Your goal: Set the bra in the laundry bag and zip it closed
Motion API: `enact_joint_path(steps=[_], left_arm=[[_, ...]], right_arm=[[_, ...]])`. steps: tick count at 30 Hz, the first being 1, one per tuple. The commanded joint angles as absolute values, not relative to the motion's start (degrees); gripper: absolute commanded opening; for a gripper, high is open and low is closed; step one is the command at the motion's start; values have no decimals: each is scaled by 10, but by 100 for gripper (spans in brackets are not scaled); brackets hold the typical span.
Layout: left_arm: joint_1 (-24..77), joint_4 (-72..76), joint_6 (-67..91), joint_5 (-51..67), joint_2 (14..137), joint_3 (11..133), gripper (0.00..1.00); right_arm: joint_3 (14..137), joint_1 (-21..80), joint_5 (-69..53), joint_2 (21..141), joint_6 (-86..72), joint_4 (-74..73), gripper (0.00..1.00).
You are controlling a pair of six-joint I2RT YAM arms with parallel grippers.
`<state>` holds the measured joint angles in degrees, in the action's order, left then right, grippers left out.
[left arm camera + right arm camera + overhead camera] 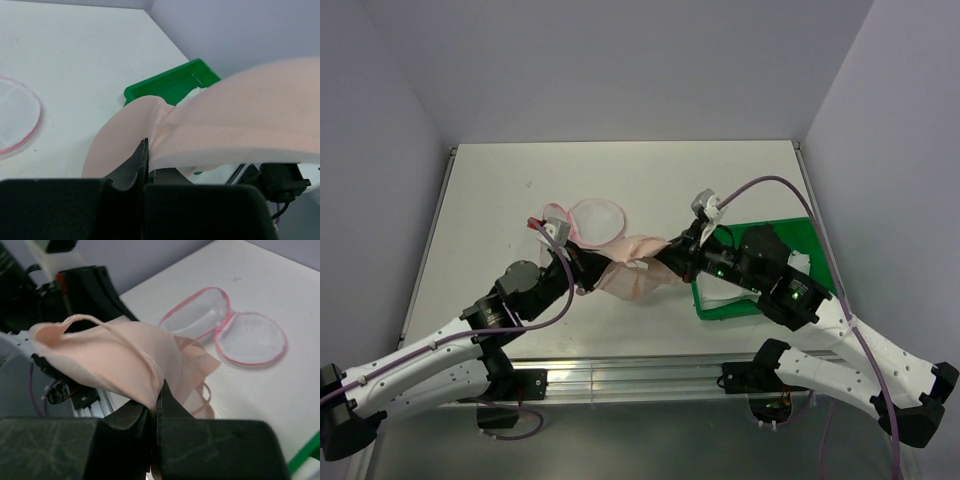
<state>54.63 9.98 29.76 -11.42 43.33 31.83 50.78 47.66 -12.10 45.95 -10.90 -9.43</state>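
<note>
The pale peach bra [632,268] hangs stretched between my two grippers above the table's near middle. My left gripper [584,264] is shut on its left edge; in the left wrist view the band [240,115] runs off from the closed fingertips [143,152]. My right gripper [666,254] is shut on the bra's other end, pinching a padded cup [105,355] at its tips [159,390]. The laundry bag [597,217] lies open on the table just behind the bra. Its two round white mesh halves with pink rims [250,337] lie side by side. My left wrist hides one half in the top view.
A green plastic tray [715,305] sits at the right of the table under my right arm, and also shows in the left wrist view [170,82]. The table's metal front rail [640,375] runs along the near edge. Grey walls close in on both sides.
</note>
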Motion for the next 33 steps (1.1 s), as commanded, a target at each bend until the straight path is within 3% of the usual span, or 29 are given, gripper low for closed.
enact_joint_path(steps=[1,2,3,5,6,10,14,23,27,33], left_arm=[[542,148,314,-116,427,338,0],[539,154,318,-109,427,346,0],[535,163,329,-92,429,352,0],[519,173,339,-68,432,362,0],[511,179,353,-54,433,366,0],[480,185,369,-4,430,367,0],[479,158,360,-6,425,369,0],[478,163,353,82,417,353,0],[478,185,345,181,419,355,0],[478,166,328,189,404,352,0]], right_arm=[[463,499,-191,430,-90,-3,8],[454,514,-195,425,-89,-3,11],[446,522,-199,425,-88,-5,25],[431,548,-200,426,-81,-27,37],[426,555,-192,424,-80,-35,52],[396,562,-156,396,-86,-27,70],[403,562,-151,377,-76,-29,75],[488,557,-91,459,-5,-49,99],[547,544,-112,499,50,-76,100],[605,536,-189,510,89,-116,100]])
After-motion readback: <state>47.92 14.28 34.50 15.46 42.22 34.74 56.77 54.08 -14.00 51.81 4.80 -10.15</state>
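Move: Both hands already grip the bra, bunched between them. Its middle is about 7 cm right of the left hand and 1 cm back, at about that hand's height; from the right hand it is about 7 cm left, 2 cm back and 4 cm lower. The laundry bag lies on the table some 28 cm ahead of the right hand, 25 cm left and 30 cm below; the green bin is about 14 cm ahead of that hand, 29 cm right and 28 cm below. The right fingers open wide and let go of the bra as that hand drops back and down about 5 cm each way, then it turns round and comes forward, up and a little left again, rolling slightly, to bring the open jaws up close to the bra's free side. Meanwhile the left hand keeps its pinch, lifts the bra about 5 cm, then draws it back some 4 cm and a little right while turning roughly 20 degrees clockwise. ##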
